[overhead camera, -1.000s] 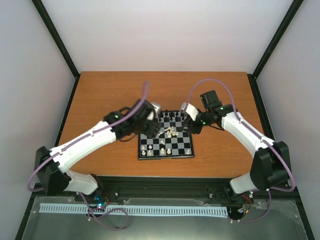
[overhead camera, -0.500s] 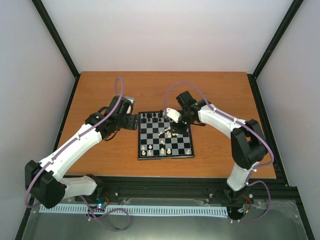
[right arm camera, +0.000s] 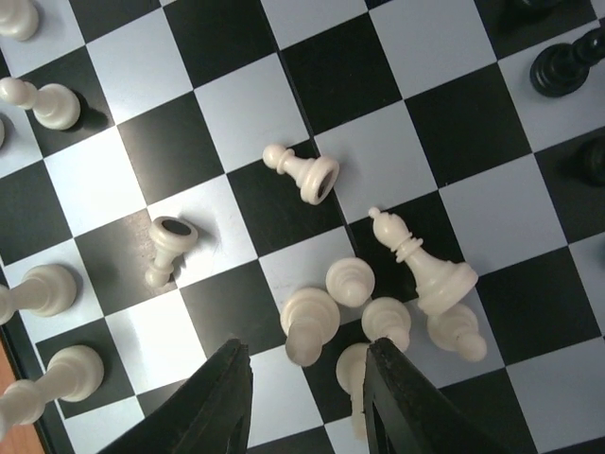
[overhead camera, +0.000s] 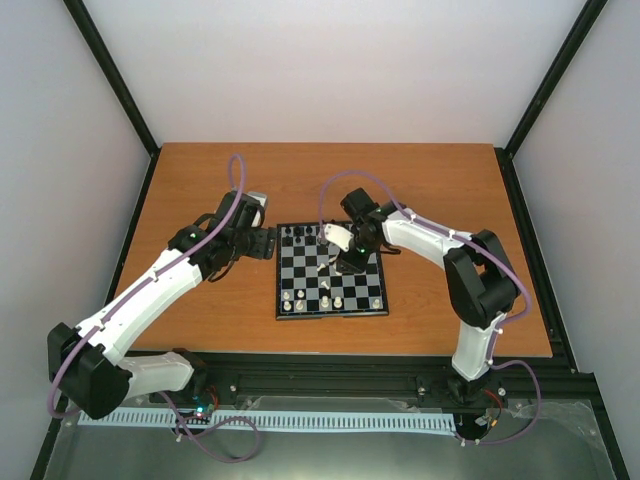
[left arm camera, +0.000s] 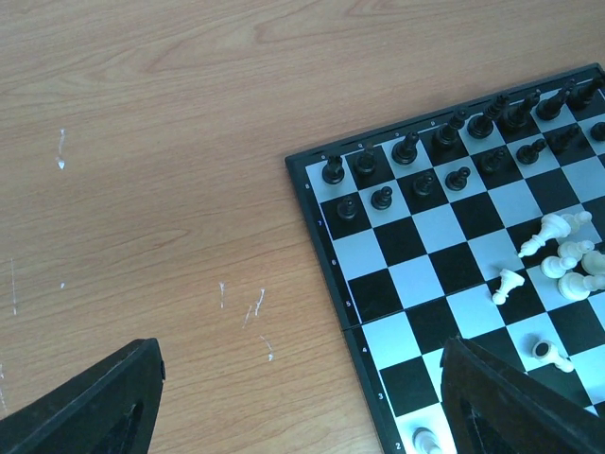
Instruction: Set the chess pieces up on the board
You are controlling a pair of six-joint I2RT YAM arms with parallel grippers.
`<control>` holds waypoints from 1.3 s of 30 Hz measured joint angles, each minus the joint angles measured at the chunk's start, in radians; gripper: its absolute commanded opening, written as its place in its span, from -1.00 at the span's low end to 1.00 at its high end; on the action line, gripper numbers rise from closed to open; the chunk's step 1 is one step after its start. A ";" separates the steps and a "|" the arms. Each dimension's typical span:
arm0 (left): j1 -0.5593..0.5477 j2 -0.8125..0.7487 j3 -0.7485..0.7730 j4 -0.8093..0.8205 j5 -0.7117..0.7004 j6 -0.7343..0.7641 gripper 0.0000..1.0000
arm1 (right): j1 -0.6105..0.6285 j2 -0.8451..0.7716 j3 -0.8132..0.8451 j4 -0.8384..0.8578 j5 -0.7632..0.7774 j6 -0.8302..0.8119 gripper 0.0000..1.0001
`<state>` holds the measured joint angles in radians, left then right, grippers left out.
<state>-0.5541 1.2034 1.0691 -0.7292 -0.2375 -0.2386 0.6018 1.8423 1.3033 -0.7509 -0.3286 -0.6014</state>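
The board lies mid-table. Black chess pieces stand in rows along its far side. Several cream-white pieces lie in a heap near the middle, with two tipped pawns beside them. More white pawns stand along the near edge. My right gripper hangs open right over the heap. One white piece lies just ahead of its tips, untouched. My left gripper is open and empty above the wood at the board's left edge.
The brown wooden table carries only the board. Black frame posts and pale walls close it in on three sides. A few white scratches mark the wood left of the board.
My left arm has pulled back off the board to its left edge. The right arm has swung in over the white heap and its jaws have narrowed.
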 measured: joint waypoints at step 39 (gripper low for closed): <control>0.001 0.006 0.000 0.000 0.006 0.008 0.66 | 0.022 -0.283 -0.263 -0.057 -0.045 0.002 -0.88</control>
<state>-0.5533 1.2091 1.0691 -0.7292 -0.2314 -0.2306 0.6235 1.5589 1.0405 -0.8082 -0.3733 -0.5995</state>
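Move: The upright white piece I am about to grip stands almost between my right fingertips, about 1 cm to their left, its middle some 2 cm below. The lying white bishop is about 4 cm ahead and 1 cm left; a loose pawn lies 1 cm ahead, 5 cm left. On the near row, the e1 piece is 8 cm back, 2 cm left, the h1 piece 8 cm back, 7 cm right. From my left hand the target lies some 16 cm right, 1 cm back and 17 cm below. I sink my right hand about 1 cm and close my fingers on the top of the upright white piece, then lift it roughly 5 cm clear of the cluster. Keeping the grip, I carry it back about 7.5 cm and some 4 cm right towards the empty squares between the e1 and h1 pieces, lowering again over the near row. ##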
